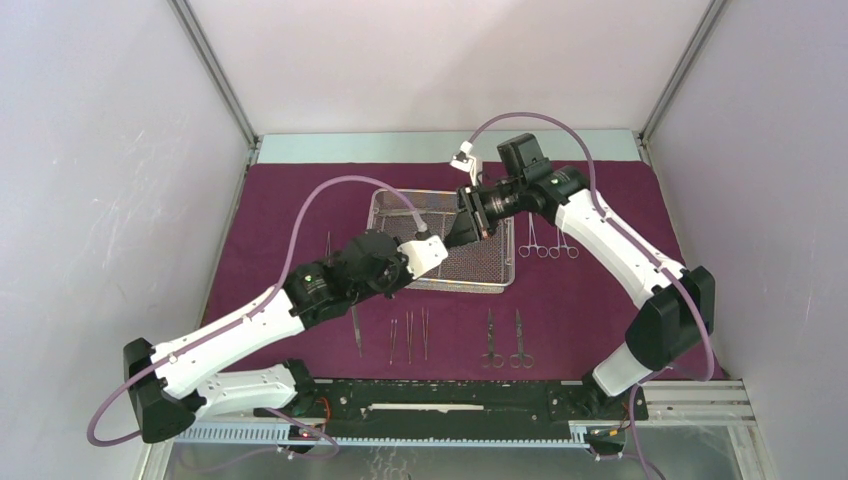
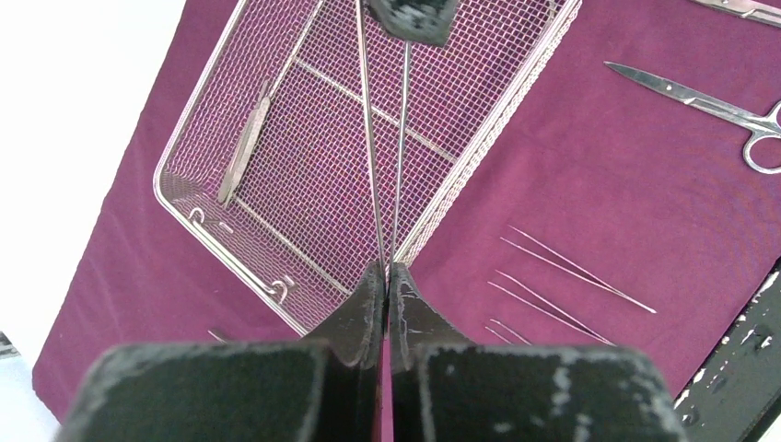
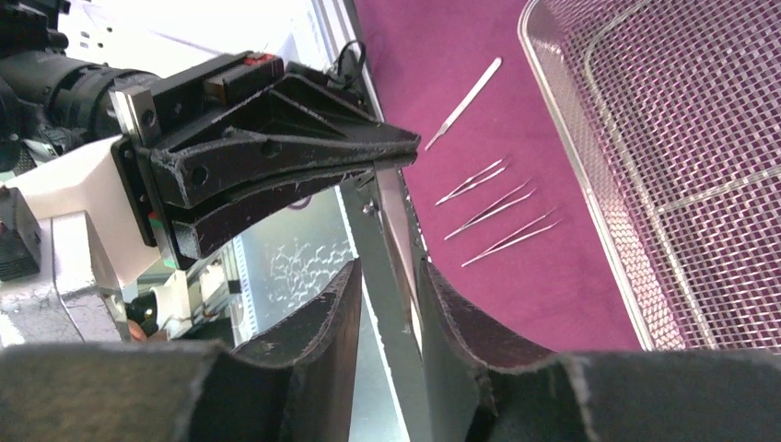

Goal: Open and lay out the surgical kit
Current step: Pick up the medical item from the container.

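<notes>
The maroon cloth (image 1: 620,330) lies spread flat with the wire-mesh tray (image 1: 490,272) on its middle. My left gripper (image 2: 388,269) hangs over the tray, shut on one end of long steel tweezers (image 2: 379,166). Their two thin arms run toward my right gripper (image 1: 463,232). In the right wrist view the tweezers (image 3: 398,230) pass between my right gripper's (image 3: 390,269) fingers. Those jaws are partly open: a gap shows at one finger. The left gripper (image 3: 405,152) holds the other end. A slim flat instrument (image 2: 244,152) lies in the tray (image 2: 184,198).
Three tweezers (image 1: 408,336) and a thin handle (image 1: 355,325) lie in a row on the near cloth, with two scissors (image 1: 505,342) to their right. Ring-handled clamps (image 1: 547,240) lie right of the tray. White walls enclose the sides and back; a black rail (image 1: 450,400) runs along the front.
</notes>
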Controlling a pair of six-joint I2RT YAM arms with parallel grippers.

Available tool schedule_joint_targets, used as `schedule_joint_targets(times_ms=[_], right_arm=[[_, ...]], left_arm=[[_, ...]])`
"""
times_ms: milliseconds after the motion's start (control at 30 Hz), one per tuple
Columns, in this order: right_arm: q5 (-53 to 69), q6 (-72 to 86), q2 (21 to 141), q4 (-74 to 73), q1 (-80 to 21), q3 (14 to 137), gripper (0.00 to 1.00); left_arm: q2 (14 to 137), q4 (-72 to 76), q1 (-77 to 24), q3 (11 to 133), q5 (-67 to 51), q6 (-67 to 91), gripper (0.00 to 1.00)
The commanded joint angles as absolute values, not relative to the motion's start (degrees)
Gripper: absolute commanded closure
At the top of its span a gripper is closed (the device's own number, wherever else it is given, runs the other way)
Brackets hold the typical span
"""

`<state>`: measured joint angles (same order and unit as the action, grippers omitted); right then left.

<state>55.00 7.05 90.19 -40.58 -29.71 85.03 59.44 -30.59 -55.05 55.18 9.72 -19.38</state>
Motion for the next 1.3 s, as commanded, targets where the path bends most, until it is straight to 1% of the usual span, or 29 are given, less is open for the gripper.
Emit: schedule_joint_targets(times_ms=[0, 133, 433, 533, 667, 767, 833, 900, 933, 967, 1033, 1067, 1167, 1200, 1233, 1267], right_arm=[[55.58, 3.84, 88.33, -43.75, -31.35, 86.39, 0.65], [55.08, 4.21, 88.50, -43.66, -31.31, 86.46, 0.72], [54.80, 5.58, 89.12, -42.50, -31.29, 86.74, 0.81], [54.88, 5.67, 89.29, -42.38, -31.47, 86.75, 0.85], [54.73, 5.38, 89.47, -42.60, -31.47, 86.84, 0.93], [54.60, 5.72, 89.67, -42.42, -31.40, 86.92, 0.97], [54.41, 6.37, 89.71, -42.00, -31.31, 86.88, 1.00], [54.12, 7.10, 89.81, -41.26, -31.20, 86.75, 1.00], [54.10, 7.42, 89.87, -40.99, -31.14, 86.75, 1.00], [53.95, 7.72, 89.93, -40.69, -31.12, 86.67, 1.00], [53.55, 8.47, 89.91, -40.02, -31.11, 86.62, 1.00], [53.42, 8.85, 89.91, -39.69, -31.11, 86.58, 1.00], [52.84, 10.31, 90.08, -38.40, -30.95, 86.34, 1.00], [52.60, 11.06, 89.96, -37.80, -30.88, 86.27, 1.00], [52.37, 11.55, 89.92, -37.16, -30.80, 86.12, 1.00], [51.92, 12.57, 89.85, -36.37, -30.65, 85.86, 1.00]], left_arm=[[57.91, -28.03, -55.50, 53.94, 11.46, -20.91, 1.00], [57.76, -28.09, -55.71, 53.90, 11.54, -20.92, 1.00], [57.44, -27.54, -55.90, 53.61, 11.87, -20.92, 1.00], [57.15, -27.35, -55.90, 53.46, 12.00, -20.83, 1.00], [57.02, -27.25, -55.90, 53.47, 13.18, -20.27, 0.95], [57.12, -27.08, -55.90, 53.49, 13.94, -19.98, 0.87], [57.17, -26.65, -55.90, 53.42, 14.93, -19.67, 0.77], [57.16, -26.19, -55.90, 53.24, 15.95, -19.43, 0.69], [57.09, -25.93, -55.90, 53.14, 16.54, -19.29, 0.62], [57.12, -25.59, -55.90, 53.03, 17.10, -19.03, 0.58], [57.04, -25.13, -55.90, 52.78, 17.72, -18.83, 0.54], [57.11, -24.87, -55.90, 52.75, 18.45, -18.48, 0.51], [56.95, -24.00, -55.90, 52.58, 20.74, -17.29, 0.37], [56.77, -23.67, -55.90, 52.56, 21.62, -16.78, 0.29], [56.51, -23.38, -55.83, 52.54, 22.40, -16.01, 0.25], [56.14, -23.07, -55.69, 52.48, 22.72, -15.31, 0.18]])
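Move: The tweezers are still pinched by the left hand near their joined end, their middle about 4 cm to the right, 2 cm forward and slightly above that hand. From the right hand, whose half-open fingers already straddle the legs, their middle is roughly 3 cm left, 1 cm back and 2 cm below. The basket's centre is some 11 cm ahead of the right hand, 1 cm left and 24 cm below; the nearest laid-out tweezers are about 10 cm back and 5 cm left, at table level. The tweezers are handed over in mid-air: the right hand eases about 1 cm back and closes from half open to pinch the legs, while the left hand holds the joined end almost still. Only then do the left fingers open wide and let go, that hand drifting about 2 cm forward, with a little left and up, its wrist turning some 10 degrees. ##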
